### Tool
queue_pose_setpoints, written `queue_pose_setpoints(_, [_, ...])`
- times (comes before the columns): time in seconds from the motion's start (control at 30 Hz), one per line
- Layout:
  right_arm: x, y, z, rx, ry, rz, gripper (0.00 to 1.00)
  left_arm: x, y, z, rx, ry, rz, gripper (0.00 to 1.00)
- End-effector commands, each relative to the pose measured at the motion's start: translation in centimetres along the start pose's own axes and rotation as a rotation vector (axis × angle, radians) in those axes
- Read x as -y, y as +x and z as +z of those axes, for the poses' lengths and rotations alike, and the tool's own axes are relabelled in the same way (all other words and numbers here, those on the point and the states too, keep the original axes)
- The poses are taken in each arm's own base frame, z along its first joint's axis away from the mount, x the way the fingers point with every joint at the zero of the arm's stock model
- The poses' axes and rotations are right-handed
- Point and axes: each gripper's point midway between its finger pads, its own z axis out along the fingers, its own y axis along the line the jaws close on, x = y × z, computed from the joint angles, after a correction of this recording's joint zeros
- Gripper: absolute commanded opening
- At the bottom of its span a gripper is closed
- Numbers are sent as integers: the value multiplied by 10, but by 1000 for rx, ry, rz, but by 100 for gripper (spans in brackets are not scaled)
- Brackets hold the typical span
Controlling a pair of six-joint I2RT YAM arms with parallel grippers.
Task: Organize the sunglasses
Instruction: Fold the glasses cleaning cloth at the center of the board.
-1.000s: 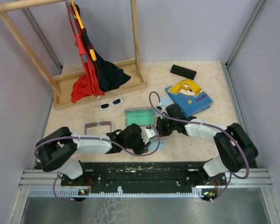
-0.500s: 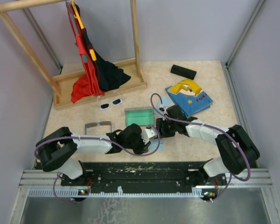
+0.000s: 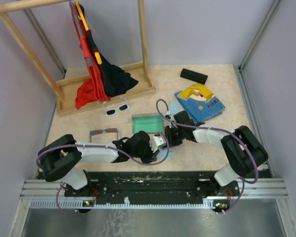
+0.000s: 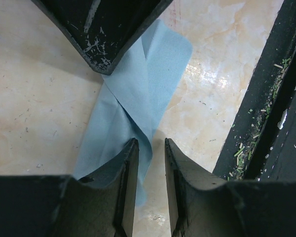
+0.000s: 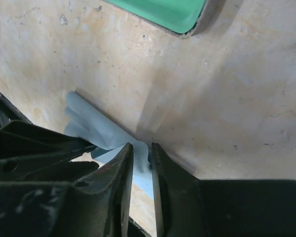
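The white-framed sunglasses (image 3: 117,108) lie in front of the wooden rack. The grey wire-framed sunglasses (image 3: 103,132) lie unfolded at the left, beside my left forearm. Both grippers meet at a light-blue cloth (image 4: 138,89) near the table's front edge. My right gripper (image 5: 142,145) pinches a raised fold of that cloth (image 5: 96,131) between its narrow fingertips. My left gripper (image 4: 151,140) stands open, one finger over the cloth's near end, bare table showing in the gap. From above, the left gripper (image 3: 158,143) and right gripper (image 3: 168,134) nearly touch.
An open case with green lining (image 3: 147,122) sits just behind the grippers. A black case (image 3: 194,75) and a colourful book (image 3: 200,102) lie at the back right. The wooden rack (image 3: 108,94) with hanging clothes fills the back left. A black base rail (image 4: 266,113) borders the table's front.
The right gripper's jaws opened and then narrowed again onto the cloth. Its arm shifted slightly. The left arm stayed still.
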Motion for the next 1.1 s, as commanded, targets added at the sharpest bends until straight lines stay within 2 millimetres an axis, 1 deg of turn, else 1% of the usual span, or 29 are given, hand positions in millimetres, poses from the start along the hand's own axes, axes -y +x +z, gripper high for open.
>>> queue_pose_setpoints(0.0, [-13, -12, -4, 44, -64, -34, 17, 0, 3, 2, -16, -11, -2, 34])
queue_pose_setpoints(0.1, [-19, -17, -8, 68, -87, -60, 5, -1, 4, 2, -18, -12, -5, 34])
queue_pose_setpoints(0.17, [-20, -19, -11, 80, -86, -69, 0, -1, 5, 2, -20, -11, -5, 34])
queue_pose_setpoints(0.37, [-25, -21, -21, 112, -91, -99, 0, -1, 4, 1, -18, -15, -7, 34])
queue_pose_setpoints(0.53, [-28, -17, -29, 124, -100, -113, 0, -1, 4, 1, -18, -14, -8, 34])
queue_pose_setpoints(0.73, [-29, -6, -36, 117, -113, -102, 0, -1, 3, 2, -18, -13, -7, 34])
queue_pose_setpoints(1.0, [-22, 10, -39, 91, -90, -65, 0, -1, 3, 2, -18, -15, -9, 34])
queue_pose_setpoints(1.03, [-21, 12, -38, 85, -83, -61, 2, -1, 3, 2, -18, -14, -8, 35])
queue_pose_setpoints(1.07, [-19, 14, -38, 77, -75, -55, 8, -1, 2, 2, -18, -14, -8, 35])
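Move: The cleaning cloth lies right under the right hand, its raised edge between the closing fingertips and its middle about 3 cm back and 2 cm to the left. The open green case stands some 8 cm ahead and 9 cm left of that hand; a pale blue sheet lies about 15 cm ahead and 3 cm right. From the left hand, the cloth's middle is roughly 2 cm ahead and 2 cm to the right, just below the fingertips. Up first, about 3 cm, then back towards the robot by nearly 3 cm and slightly right, the right hand carries the cloth's edge over the rest of the cloth towards its near side. As the lift begins its fingers finish closing and pinch that edge. The left hand stays still, one fingertip resting on the cloth's left part. ##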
